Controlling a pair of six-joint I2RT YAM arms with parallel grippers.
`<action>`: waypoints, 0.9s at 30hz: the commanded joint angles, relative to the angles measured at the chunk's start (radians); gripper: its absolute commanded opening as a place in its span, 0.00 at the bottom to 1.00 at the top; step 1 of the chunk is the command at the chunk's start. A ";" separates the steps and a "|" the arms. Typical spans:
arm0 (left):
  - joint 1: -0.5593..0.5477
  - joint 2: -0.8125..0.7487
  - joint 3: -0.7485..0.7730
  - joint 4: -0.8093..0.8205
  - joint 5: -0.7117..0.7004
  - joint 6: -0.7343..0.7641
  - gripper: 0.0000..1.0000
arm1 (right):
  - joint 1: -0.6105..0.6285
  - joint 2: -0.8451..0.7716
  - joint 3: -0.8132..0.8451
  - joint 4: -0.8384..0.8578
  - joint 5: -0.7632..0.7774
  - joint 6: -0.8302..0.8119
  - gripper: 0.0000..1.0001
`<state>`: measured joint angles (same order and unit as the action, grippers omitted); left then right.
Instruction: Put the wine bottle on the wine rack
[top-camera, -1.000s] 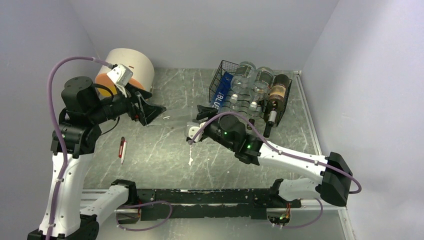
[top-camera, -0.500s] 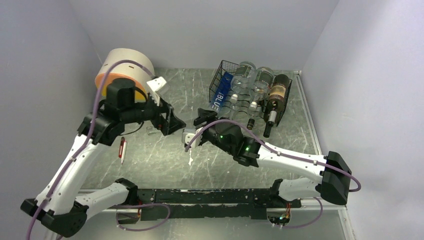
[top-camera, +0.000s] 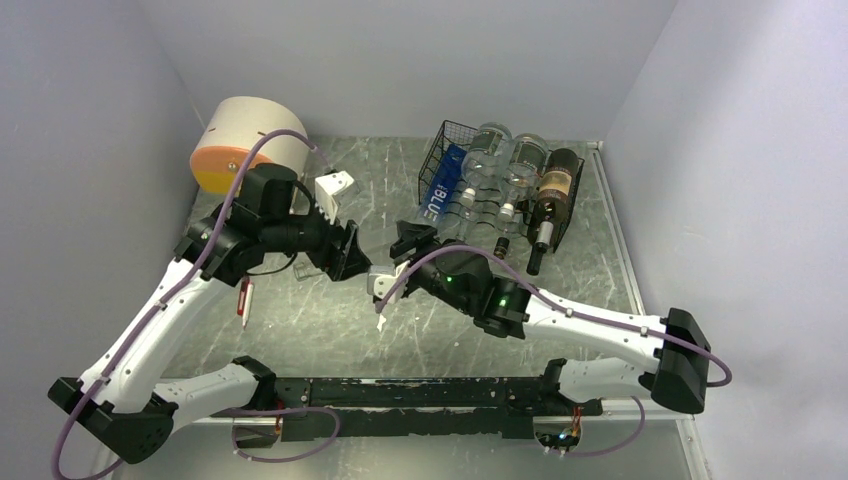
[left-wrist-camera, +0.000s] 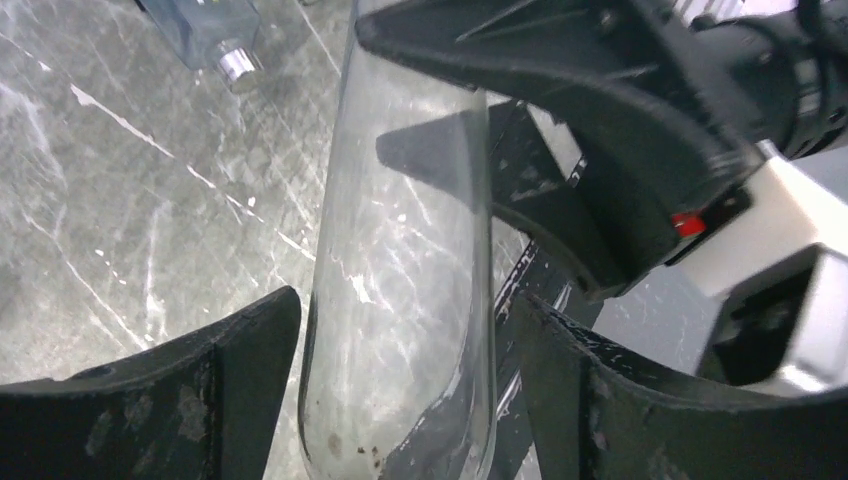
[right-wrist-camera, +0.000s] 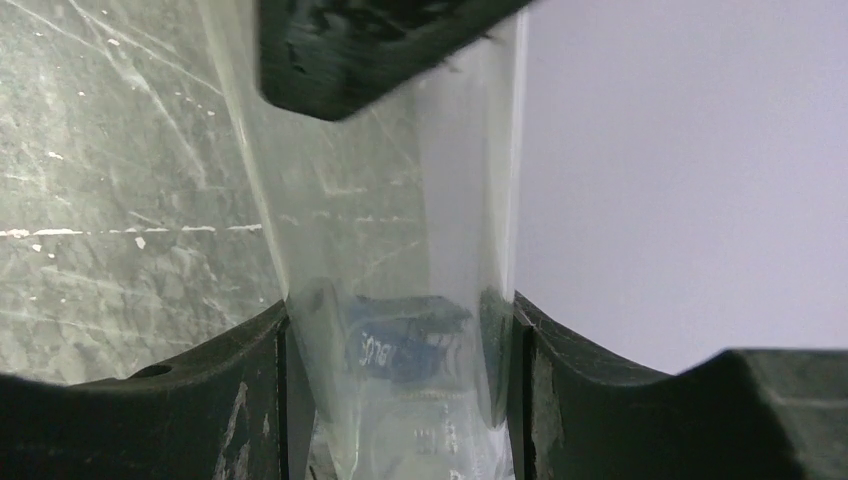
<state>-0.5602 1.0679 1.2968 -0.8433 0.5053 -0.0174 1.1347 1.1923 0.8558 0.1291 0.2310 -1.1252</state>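
A clear glass wine bottle is clamped between the fingers of my right gripper, which is shut on it above the table's middle. My left gripper straddles the same bottle near its rounded end. Its jaws are open, with a narrow gap showing on the right side. In the top view the two grippers meet nose to nose, left and right, and the bottle barely shows there. The black wire wine rack stands at the back right, holding clear bottles, a blue item and a dark labelled bottle.
A cream cylinder with an orange face lies at the back left. A red pen rests on the table under the left arm. A small clear item with a metal cap lies near the left gripper. Walls close in on three sides.
My left arm swung from beside the cream cylinder rightwards and down to the bottle, and its jaws narrowed around it. My right arm shifted slightly, still holding the bottle.
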 joint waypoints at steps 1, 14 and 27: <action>-0.008 -0.008 -0.020 -0.049 0.004 -0.016 0.77 | 0.007 -0.065 -0.005 0.092 -0.014 -0.012 0.00; -0.019 0.036 -0.035 -0.054 0.133 -0.004 0.42 | 0.022 -0.066 0.003 0.067 -0.005 -0.035 0.00; -0.032 0.021 0.031 0.017 0.044 -0.011 0.07 | 0.022 -0.064 0.010 0.025 0.023 0.020 0.63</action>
<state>-0.5663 1.0996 1.2747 -0.8795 0.5507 -0.0277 1.1469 1.1561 0.8398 0.0612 0.2390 -1.1297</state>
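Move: The clear bottle hangs crosswise between the hands, its neck to the left; its middle is about 3 cm right of and 2 cm ahead of the left hand, level with it. From the right hand, which already holds it, its middle is about 5 cm left and 2 cm back. The wine rack's middle lies some 28 cm ahead, 23 cm right and 22 cm below the right hand; the blue bottle, equally far ahead and below, is about 9 cm right. Sinking about 2 cm and easing back 1 cm with a slight roll of the wrist, the left hand closes its straddling fingers from wide open onto the clear bottle's body and keeps a grip there. The right hand keeps its own hold nearer the base and eases about 1 cm each back, right and down. ##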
